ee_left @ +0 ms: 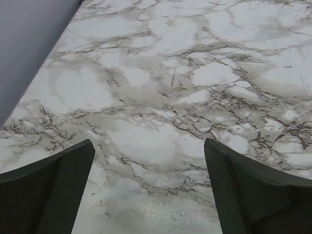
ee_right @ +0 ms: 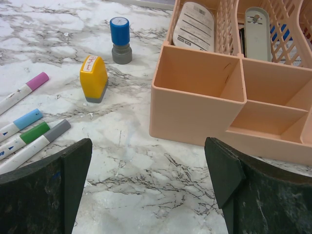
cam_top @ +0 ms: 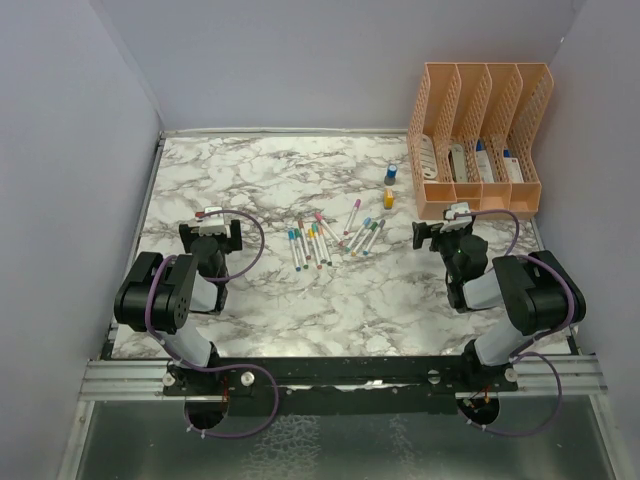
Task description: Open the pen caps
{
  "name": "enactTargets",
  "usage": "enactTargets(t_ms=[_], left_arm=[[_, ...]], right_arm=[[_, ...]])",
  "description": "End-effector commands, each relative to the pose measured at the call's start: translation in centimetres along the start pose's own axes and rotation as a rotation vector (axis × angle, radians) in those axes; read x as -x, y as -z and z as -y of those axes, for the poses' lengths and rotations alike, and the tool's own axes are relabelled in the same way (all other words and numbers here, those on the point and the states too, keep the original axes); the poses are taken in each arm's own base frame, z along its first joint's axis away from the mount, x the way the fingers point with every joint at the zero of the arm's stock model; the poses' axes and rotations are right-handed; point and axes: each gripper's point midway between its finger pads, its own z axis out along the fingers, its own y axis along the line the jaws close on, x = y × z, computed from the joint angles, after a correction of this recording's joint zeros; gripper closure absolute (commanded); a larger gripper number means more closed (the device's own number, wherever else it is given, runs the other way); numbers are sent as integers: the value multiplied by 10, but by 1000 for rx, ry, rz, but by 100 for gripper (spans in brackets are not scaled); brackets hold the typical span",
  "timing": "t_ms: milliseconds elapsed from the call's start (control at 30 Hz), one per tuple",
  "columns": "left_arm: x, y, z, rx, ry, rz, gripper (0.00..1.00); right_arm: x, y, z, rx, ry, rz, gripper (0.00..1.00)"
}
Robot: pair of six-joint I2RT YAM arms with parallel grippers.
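About a dozen slim white pens [cam_top: 330, 240] lie in loose clusters at the middle of the marble table [cam_top: 300, 300]. Their pen caps sit on their ends. In the right wrist view I see a pink cap [ee_right: 37, 81], a blue cap [ee_right: 28, 118], a green cap [ee_right: 35, 132] and a grey cap [ee_right: 57, 130] at the left edge. My left gripper [cam_top: 210, 238] [ee_left: 148, 144] stands open over bare marble, left of the pens. My right gripper [cam_top: 445, 232] [ee_right: 147, 146] stands open to their right, with nothing between its fingers.
A peach file organiser [cam_top: 480, 140] [ee_right: 195, 102] holding white-and-blue items stands at the back right, just ahead of the right gripper. A blue stamp-like bottle [cam_top: 391, 173] [ee_right: 120, 39] and an orange one [cam_top: 389, 198] [ee_right: 93, 78] stand between it and the pens. Grey walls [cam_top: 90, 150] enclose the table.
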Motion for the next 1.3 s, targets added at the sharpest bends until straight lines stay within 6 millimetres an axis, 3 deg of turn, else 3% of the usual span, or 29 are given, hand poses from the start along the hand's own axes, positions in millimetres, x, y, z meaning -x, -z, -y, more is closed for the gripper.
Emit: enactTargets(t_ms=[0,433,533,667,700,767,867,933,1067,1167,1267], left_arm=[[7,-3,-4,24,23,27,1],[8,-3,-5,32,23,30,1],[20,-8,-21,138,50,-18,1],[70,-13,-23,155,129,-7,1],[83,-12,-18,130,171,9,1],[104,-11,-4,53,274,35,1],[131,-4,17,-50,464,43,1],[137,1,26,-77,571,1,1],[150,11,40,-167,601,-19,1],[156,17,49,-230,621,-23,1],[157,20,56,-267,642,-35,1]], right_arm=[[5,-2,-1,11,-2,21,1],[6,-2,-1,10,0,23,1],[20,-5,21,-110,-33,13,1],[56,-27,31,-170,-146,-98,1],[59,-31,26,-146,-162,-154,1],[89,-39,4,-15,-192,-156,1],[127,-35,-26,134,-314,-141,1],[147,-34,-35,174,-352,-154,1],[181,-21,-45,230,-275,-152,1],[223,4,-69,401,-258,-1,1],[242,25,-91,530,-360,63,1]])
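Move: The grey-capped pen, nearest of the right-hand cluster, lies about 15 cm left of the right hand, 2 cm ahead and some 7 cm below. The yellow stamp stands roughly 11 cm left and 9 cm ahead of that hand, the blue-topped bottle about 11 cm left and 14 cm ahead. From the left hand, the leftmost blue-capped pen is around 18 cm right, about 1 cm back and 7 cm lower. Up off their low resting poses go both empty hands. The right climbs about 20 cm, first swinging forward and then back again while drifting left to the pens' side, its left side rolling up and turning slightly counter-clockwise; the left rises some 15 cm, then shifts right and rolls right side up by about 30 degrees. Both grippers stay wide open, touching nothing. ##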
